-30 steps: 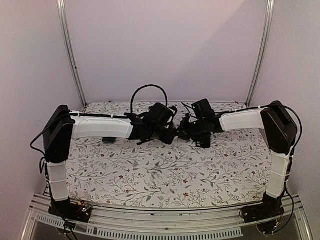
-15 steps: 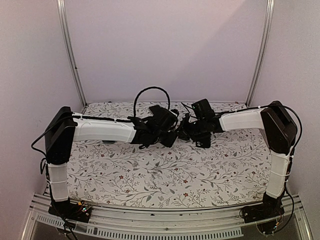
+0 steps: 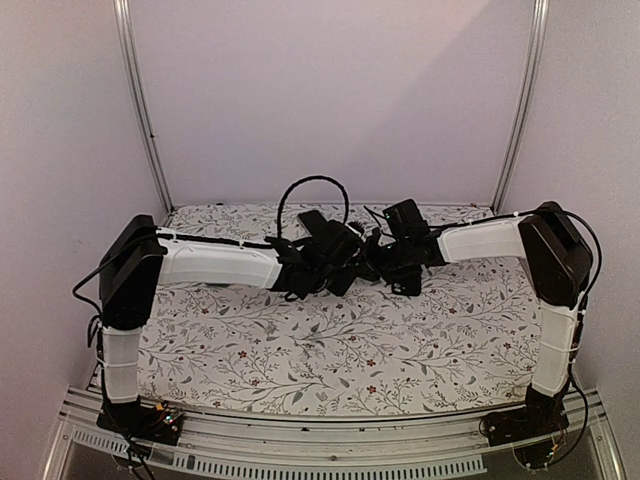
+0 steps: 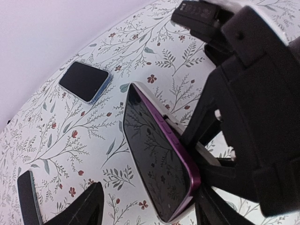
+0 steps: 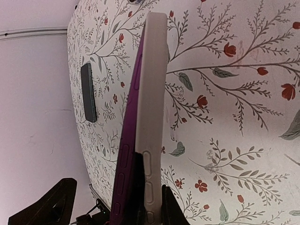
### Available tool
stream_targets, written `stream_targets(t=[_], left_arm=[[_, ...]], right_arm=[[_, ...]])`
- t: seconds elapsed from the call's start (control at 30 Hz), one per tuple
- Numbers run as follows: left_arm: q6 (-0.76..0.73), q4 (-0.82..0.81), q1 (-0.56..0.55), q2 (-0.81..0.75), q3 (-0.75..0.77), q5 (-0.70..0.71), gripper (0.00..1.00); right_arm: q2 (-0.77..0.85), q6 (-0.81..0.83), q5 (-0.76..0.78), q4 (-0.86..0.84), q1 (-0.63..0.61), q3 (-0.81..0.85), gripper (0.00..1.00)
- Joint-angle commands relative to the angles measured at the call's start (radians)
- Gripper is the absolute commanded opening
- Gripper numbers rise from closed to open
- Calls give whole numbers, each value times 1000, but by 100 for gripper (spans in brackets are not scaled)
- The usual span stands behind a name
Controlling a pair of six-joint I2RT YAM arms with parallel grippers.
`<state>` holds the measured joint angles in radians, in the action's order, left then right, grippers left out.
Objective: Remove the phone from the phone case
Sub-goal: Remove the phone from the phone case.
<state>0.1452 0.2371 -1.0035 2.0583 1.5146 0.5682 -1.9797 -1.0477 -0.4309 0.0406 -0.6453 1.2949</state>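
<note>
A purple phone (image 4: 157, 154) with a dark screen hangs tilted above the table, partly pushed out of its pale beige phone case (image 5: 153, 84). In the right wrist view the purple phone (image 5: 130, 131) stands apart from the case along its lower length. My right gripper (image 5: 152, 199) is shut on the case wall, with one finger wedged between phone and case. My left gripper (image 4: 150, 204) is open and straddles the phone's lower end, and its left finger (image 4: 86, 206) stays clear of the screen. In the top view both grippers (image 3: 345, 262) (image 3: 388, 262) meet at mid-table.
A blue-edged phone (image 4: 86, 82) lies flat on the floral tablecloth (image 3: 300, 350) behind the held one. A dark flat device (image 4: 28, 199) rests at the left, and it shows in the right wrist view as a dark flat device (image 5: 88, 92). A black cable (image 3: 310, 185) loops above the left wrist.
My left arm has turned its open gripper a little, beside the right gripper and around the phone's end. The right arm has stayed put.
</note>
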Motion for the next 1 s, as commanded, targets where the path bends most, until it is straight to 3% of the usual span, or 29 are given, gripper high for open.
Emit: stream_targets(t=[0.0, 0.47, 0.87, 0.97], left_arm=[[-69, 35, 0, 86, -4, 68, 67], [-106, -7, -34, 111, -10, 113, 44], [-110, -39, -39, 102, -20, 112, 1], [-104, -46, -41, 96, -25, 125, 0]], right_arm=[[36, -22, -130, -144, -27, 27, 0], [42, -33, -147, -159, -28, 17, 0], [45, -34, -142, -158, -29, 10, 0], [45, -31, -135, -154, -29, 8, 0]])
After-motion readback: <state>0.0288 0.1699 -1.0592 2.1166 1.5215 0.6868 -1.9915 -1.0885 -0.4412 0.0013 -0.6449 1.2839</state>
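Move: The left hand, open about two-thirds, straddles the near end of the purple-edged phone, whose middle lies some 6 cm ahead, 1 cm right and 1 cm below; the case is against the phone's right side, about 6 cm ahead and 2 cm right. A loose black phone lies on the table 17 cm ahead and 5 cm left, some 11 cm down. From the right hand, already pinching the case wall, the phone's middle is roughly 4 cm ahead and 1 cm left, level. The left hand eases about 1.5 cm to its right and sinks about 1 cm, drawing very slightly back and rolling some 10 degrees so its left side rises, while its fingers go from two-thirds open to nearly shut and pinch the near end of the phone, one finger over the screen and the other behind. The right hand keeps its shut grip on the case wall, with a finger still wedged between phone and case, dipping about 1 cm and then coming most of the way back up. ##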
